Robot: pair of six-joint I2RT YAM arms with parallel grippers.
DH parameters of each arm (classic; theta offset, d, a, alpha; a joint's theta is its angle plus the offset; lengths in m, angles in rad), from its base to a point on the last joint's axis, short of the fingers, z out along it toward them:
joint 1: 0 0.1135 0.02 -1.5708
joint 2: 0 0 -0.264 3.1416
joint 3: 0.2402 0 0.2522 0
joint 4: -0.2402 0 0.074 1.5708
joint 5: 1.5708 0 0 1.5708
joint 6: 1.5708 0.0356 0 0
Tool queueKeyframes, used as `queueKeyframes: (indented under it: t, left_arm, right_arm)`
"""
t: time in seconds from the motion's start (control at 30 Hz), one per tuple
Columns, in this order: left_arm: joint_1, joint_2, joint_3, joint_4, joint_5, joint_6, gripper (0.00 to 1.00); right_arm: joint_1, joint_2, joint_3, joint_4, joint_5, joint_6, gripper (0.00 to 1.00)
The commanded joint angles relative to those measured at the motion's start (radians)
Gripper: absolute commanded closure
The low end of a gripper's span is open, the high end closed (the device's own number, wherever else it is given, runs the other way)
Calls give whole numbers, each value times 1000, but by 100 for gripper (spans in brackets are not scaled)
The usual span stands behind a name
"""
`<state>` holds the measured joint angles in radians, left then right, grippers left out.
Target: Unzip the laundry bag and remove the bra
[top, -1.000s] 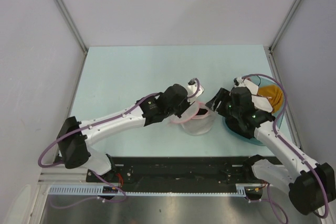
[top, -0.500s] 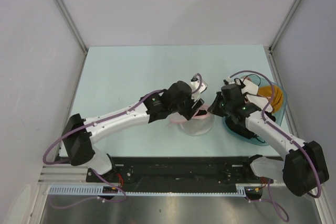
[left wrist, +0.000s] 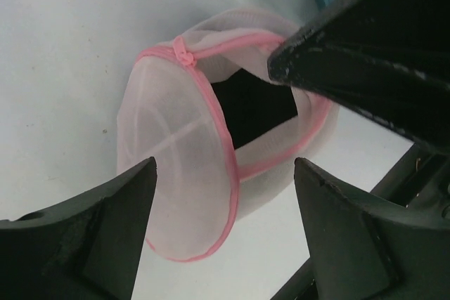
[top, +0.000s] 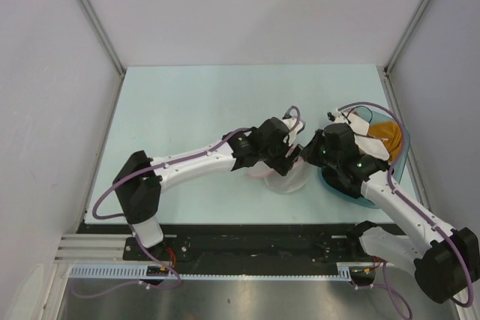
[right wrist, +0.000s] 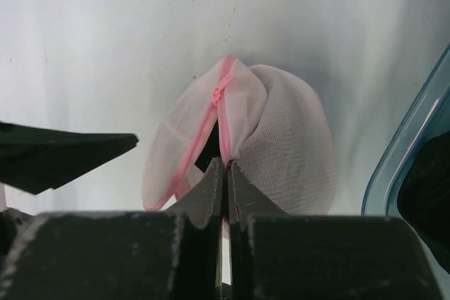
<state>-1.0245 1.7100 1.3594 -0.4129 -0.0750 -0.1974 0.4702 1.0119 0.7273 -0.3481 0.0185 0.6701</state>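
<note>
The laundry bag is a small white mesh pouch with pink rims, held up over the table by my right gripper. It gapes partly unzipped, with the zip pull at the top of the seam. Something dark shows inside the gap; I cannot tell whether it is the bra. My left gripper hovers open just over the bag, holding nothing. My right gripper is shut on the pink rim of the bag, pinching the mesh edge between its fingertips. In the top view the left gripper and the right gripper nearly touch.
A teal basin holding orange cloth stands right of the bag, under the right arm; its rim lies close to the right gripper. Grey walls close in the table on three sides.
The left gripper has opened, let go of the bag and slid right above it. The right gripper has shut on the pink rim.
</note>
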Motion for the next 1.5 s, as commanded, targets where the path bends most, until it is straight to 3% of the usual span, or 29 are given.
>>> queueKeyframes:
  t: [0.0, 0.1, 0.23, 0.57, 1.07, 1.17, 1.2, 1.27, 1.3, 1.37, 1.47]
  left_arm:
    - [0, 40, 78, 7, -21, -54, 18]
    - [3, 82, 102, -14, -77, -66, 24]
    - [23, 62, 72, 17, -48, -77, 27]
    - [75, -118, -32, 126, 66, -142, 28]
    - [73, 82, 0, 112, 169, -185, 24]
    - [75, 103, 17, 94, 138, -174, 37]
    - [75, 106, 27, 83, 107, -168, 54]
    - [75, 106, 64, 43, 81, -145, 72]
    - [75, 100, 88, 30, 77, -136, 87]
    - [76, 67, 110, -4, 41, -111, 97]
    - [76, 22, 135, -23, 31, -85, 99]
  right_arm:
    - [8, -32, -9, 3, 18, 22, 100]
    - [12, -44, -19, 3, 15, 25, 100]
    - [13, -56, -37, 1, 14, 31, 100]
    - [12, -70, -62, 8, 6, 36, 100]
    - [10, -85, -60, 11, -6, 42, 100]
    - [13, -84, -62, 14, -8, 46, 100]
    - [13, -85, -62, 9, -8, 46, 100]
    - [15, -96, -63, -6, -8, 43, 100]
    - [16, -104, -66, -9, -6, 43, 100]
    - [16, -125, -80, -22, 4, 43, 100]
    - [15, -147, -112, -19, 3, 48, 100]
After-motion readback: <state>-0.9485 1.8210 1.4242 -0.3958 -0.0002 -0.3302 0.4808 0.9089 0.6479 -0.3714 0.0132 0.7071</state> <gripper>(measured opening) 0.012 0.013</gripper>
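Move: Just under the left hand's open fingers lies the laundry bag's left flap, some 4 cm below, 2 cm ahead and 1 cm left. From the left hand, the zipper pull sits about 5 cm ahead and 2 cm right; the black bra in the opening, about 1 cm ahead, 4 cm right. The right hand, pinching the right rim, has that flap some 7 cm left and 2 cm back, and the blue bin 18 cm right, level with it. Dipping slightly while edging about 2 cm forward, the left hand lifts some 5 cm over the bag, then drops about 8 cm back towards the left flap, tipping its fingers more downward and shutting them, and starts up again; contact can't be made out. The right hand keeps its pinch on the right rim and draws it back about 2 cm. ##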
